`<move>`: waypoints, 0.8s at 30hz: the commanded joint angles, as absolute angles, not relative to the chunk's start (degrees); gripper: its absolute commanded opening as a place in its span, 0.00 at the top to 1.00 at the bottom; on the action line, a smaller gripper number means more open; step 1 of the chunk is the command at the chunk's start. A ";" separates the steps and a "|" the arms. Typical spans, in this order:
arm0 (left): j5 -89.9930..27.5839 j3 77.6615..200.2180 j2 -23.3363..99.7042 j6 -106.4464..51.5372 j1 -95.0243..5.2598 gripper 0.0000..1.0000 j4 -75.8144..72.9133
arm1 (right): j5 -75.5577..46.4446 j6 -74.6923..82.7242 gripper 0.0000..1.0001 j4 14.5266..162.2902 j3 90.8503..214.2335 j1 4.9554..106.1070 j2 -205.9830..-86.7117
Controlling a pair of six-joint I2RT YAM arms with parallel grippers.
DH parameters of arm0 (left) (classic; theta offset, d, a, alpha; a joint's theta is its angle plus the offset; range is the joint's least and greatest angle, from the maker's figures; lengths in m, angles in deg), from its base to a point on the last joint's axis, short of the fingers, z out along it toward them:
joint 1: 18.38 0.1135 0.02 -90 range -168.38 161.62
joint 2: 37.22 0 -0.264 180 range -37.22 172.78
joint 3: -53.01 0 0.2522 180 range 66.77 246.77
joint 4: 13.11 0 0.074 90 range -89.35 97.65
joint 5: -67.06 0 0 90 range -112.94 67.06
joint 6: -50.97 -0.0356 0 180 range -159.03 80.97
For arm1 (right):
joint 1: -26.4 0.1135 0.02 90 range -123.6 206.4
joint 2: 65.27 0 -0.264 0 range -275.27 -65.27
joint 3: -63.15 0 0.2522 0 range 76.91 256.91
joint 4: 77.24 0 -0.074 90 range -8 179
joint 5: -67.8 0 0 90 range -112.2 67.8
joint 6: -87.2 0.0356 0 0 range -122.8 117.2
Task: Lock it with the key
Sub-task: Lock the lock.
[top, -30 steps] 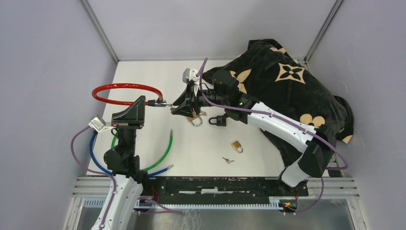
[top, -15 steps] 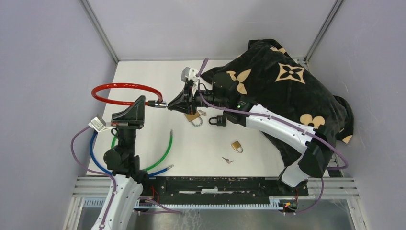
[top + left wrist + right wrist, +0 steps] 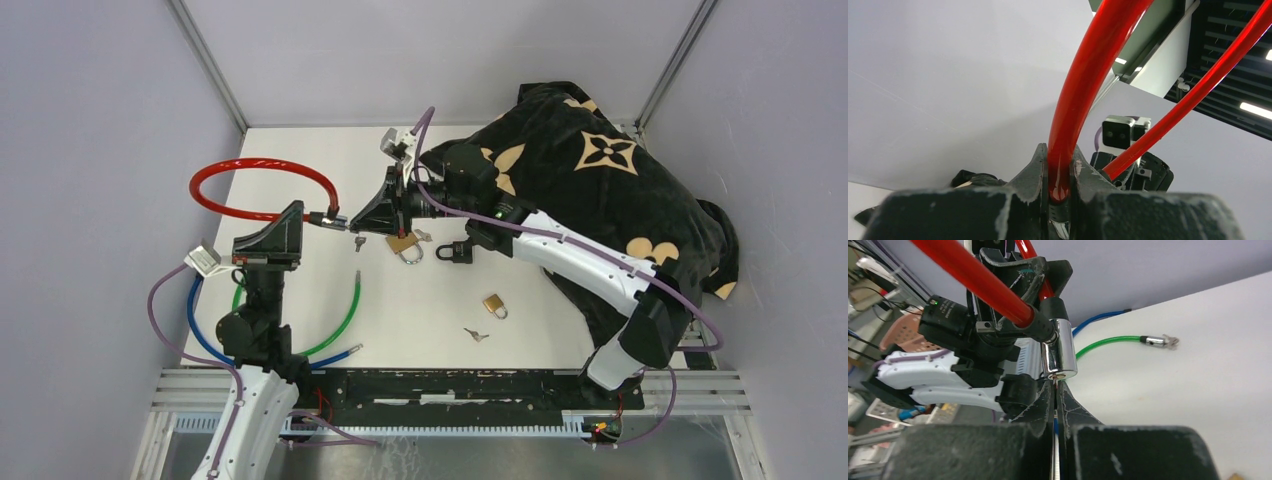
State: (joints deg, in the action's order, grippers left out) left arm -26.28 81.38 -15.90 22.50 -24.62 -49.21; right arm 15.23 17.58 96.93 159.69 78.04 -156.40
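A red cable lock [image 3: 262,165] loops in the air over the table's left side. My left gripper [image 3: 300,215] is shut on the cable [image 3: 1068,130] just behind its chrome lock cylinder [image 3: 1059,347]. My right gripper [image 3: 358,224] meets the cylinder [image 3: 338,218] end on from the right. Its jaws are pressed shut on the thin key [image 3: 1055,381], whose tip sits at the keyhole in the cylinder's face. A small key [image 3: 357,242] shows just below the right gripper [image 3: 1055,385]; whether it hangs or lies on the table is unclear.
A brass padlock [image 3: 403,244] and a black padlock [image 3: 455,251] lie right of the grippers, a smaller brass padlock [image 3: 494,304] and a loose key [image 3: 476,334] nearer me. Green [image 3: 345,310] and blue [image 3: 200,330] cables curve at left. A black patterned blanket [image 3: 600,170] fills the right.
My right gripper has closed fully and shifted slightly left, up against the lock cylinder. The small key below it has come into view. The left gripper holds the red cable as before.
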 commanded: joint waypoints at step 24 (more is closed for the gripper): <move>-26.69 82.92 -17.45 22.92 -24.76 0.98 -54.98 | 8.93 37.96 0.48 103.42 152.42 70.54 -148.47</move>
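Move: The key's head is pinched in the right fingers. The lock cylinder it sits in lies about 4 cm to that hand's left, level with it. The spare key dangles roughly 2 cm back and 3 cm below, and the red cable's plugged end is some 3 cm left, 2 cm ahead and 1 cm higher. From the left hand, which holds the lock and cable, the key is about 8 cm right, 1 cm back and 1 cm lower. Keep the left gripper shut on the cable lock as a brace; let it give about 1 cm to the right, then ease slightly back and up. Roll the right wrist some 30 degrees, clockwise looking left at the keyhole, with the key still pinched, then open the fingers about halfway and draw off right and forward, roughly 4 cm, from the key. ##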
